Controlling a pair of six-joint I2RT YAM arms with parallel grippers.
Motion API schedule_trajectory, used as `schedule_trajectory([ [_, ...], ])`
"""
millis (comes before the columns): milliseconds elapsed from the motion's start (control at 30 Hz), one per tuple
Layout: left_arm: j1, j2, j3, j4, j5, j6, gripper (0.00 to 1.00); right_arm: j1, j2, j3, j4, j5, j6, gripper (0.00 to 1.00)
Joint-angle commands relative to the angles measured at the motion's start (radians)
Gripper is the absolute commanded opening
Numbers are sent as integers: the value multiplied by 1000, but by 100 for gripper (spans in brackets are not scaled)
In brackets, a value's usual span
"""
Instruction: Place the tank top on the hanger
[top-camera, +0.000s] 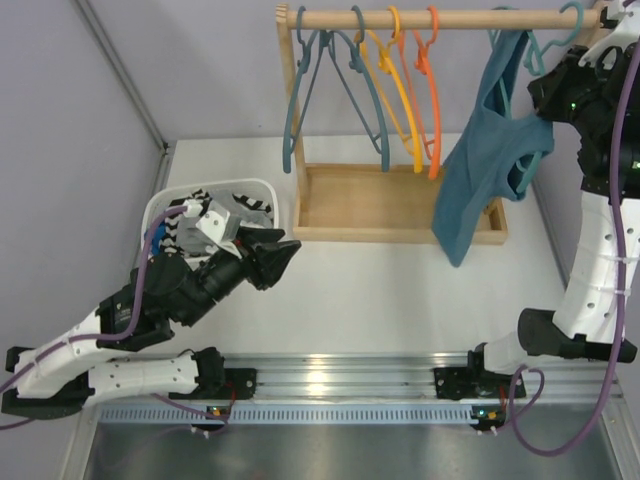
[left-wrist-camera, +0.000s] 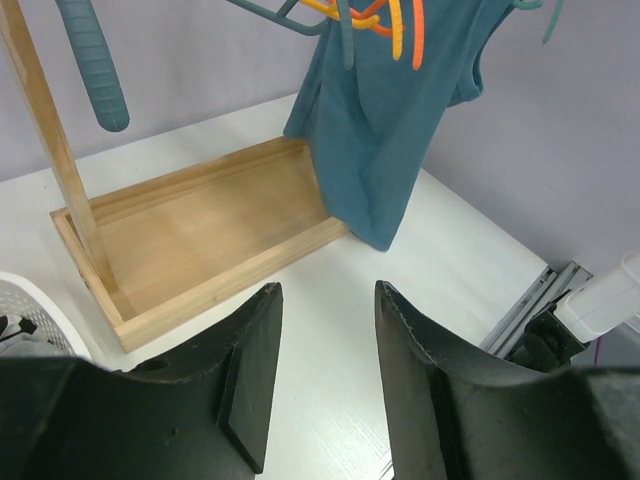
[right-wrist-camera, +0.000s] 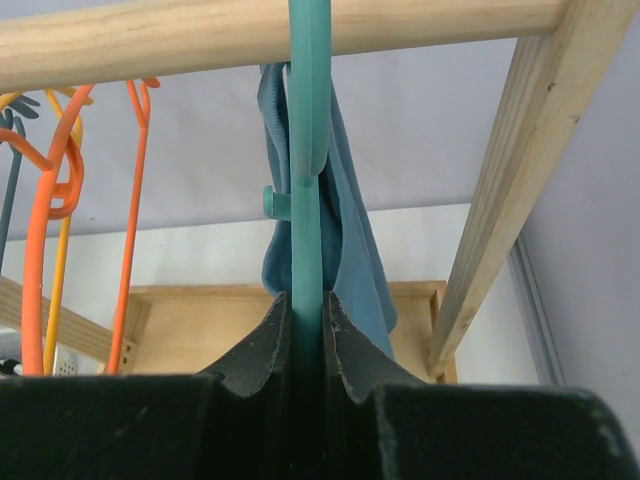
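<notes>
The teal-blue tank top (top-camera: 490, 150) hangs by its straps from the right end of the rack, its body drooping over the wooden tray's right end; it also shows in the left wrist view (left-wrist-camera: 385, 110). The light teal-green hanger (right-wrist-camera: 307, 150) is hooked over the wooden rod (right-wrist-camera: 250, 35), with the tank top (right-wrist-camera: 360, 260) draped just behind it. My right gripper (right-wrist-camera: 307, 312) is shut on the hanger's stem just below the rod; from above it (top-camera: 548, 80) sits beside the hanger (top-camera: 531, 52). My left gripper (left-wrist-camera: 328, 290) is open and empty, hovering by the basket (top-camera: 285, 255).
Slate-blue hangers (top-camera: 330, 70), a yellow hanger (top-camera: 400, 90) and an orange hanger (top-camera: 432, 100) hang on the rod. The rack's wooden tray (top-camera: 360, 205) sits below. A white laundry basket (top-camera: 160, 208) of clothes is under my left arm. The rack's right post (right-wrist-camera: 510, 200) stands close to my right gripper.
</notes>
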Motion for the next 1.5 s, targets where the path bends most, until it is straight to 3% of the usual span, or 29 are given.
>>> schedule_trajectory([
  [0, -3, 2, 3, 57, -12, 22, 47, -20, 5, 35, 140, -2, -5, 0],
  [800, -3, -2, -5, 70, -46, 41, 48, -29, 120, 56, 224, -12, 6, 0],
  [1367, -3, 6, -28, 82, -46, 32, 48, -42, 81, -111, 251, 1, 7, 0],
  [1467, -1, 7, -28, 84, -43, 26, 48, -45, 59, -143, 246, 8, 6, 5],
])
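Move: The right gripper holds the teal hanger with the tank top on it; the rack's rail runs crosswise some 10 cm ahead and 10 cm above. On the rail, the orange hanger hangs about 20 cm to the left and 9 cm ahead at hand height, and the rail's right end is roughly 12 cm to the right. From the left gripper, the rail section ahead of the right hand lies about 31 cm ahead, 58 cm right and 21 cm up. Keep the right fingers shut on the teal hanger and carry it forward about 7 cm towards the rail, sinking some 4 cm as it goes, mostly in the later part, to bring the hook down over the rail. Let the hand drift slightly right, with the wrist held almost unturned. ##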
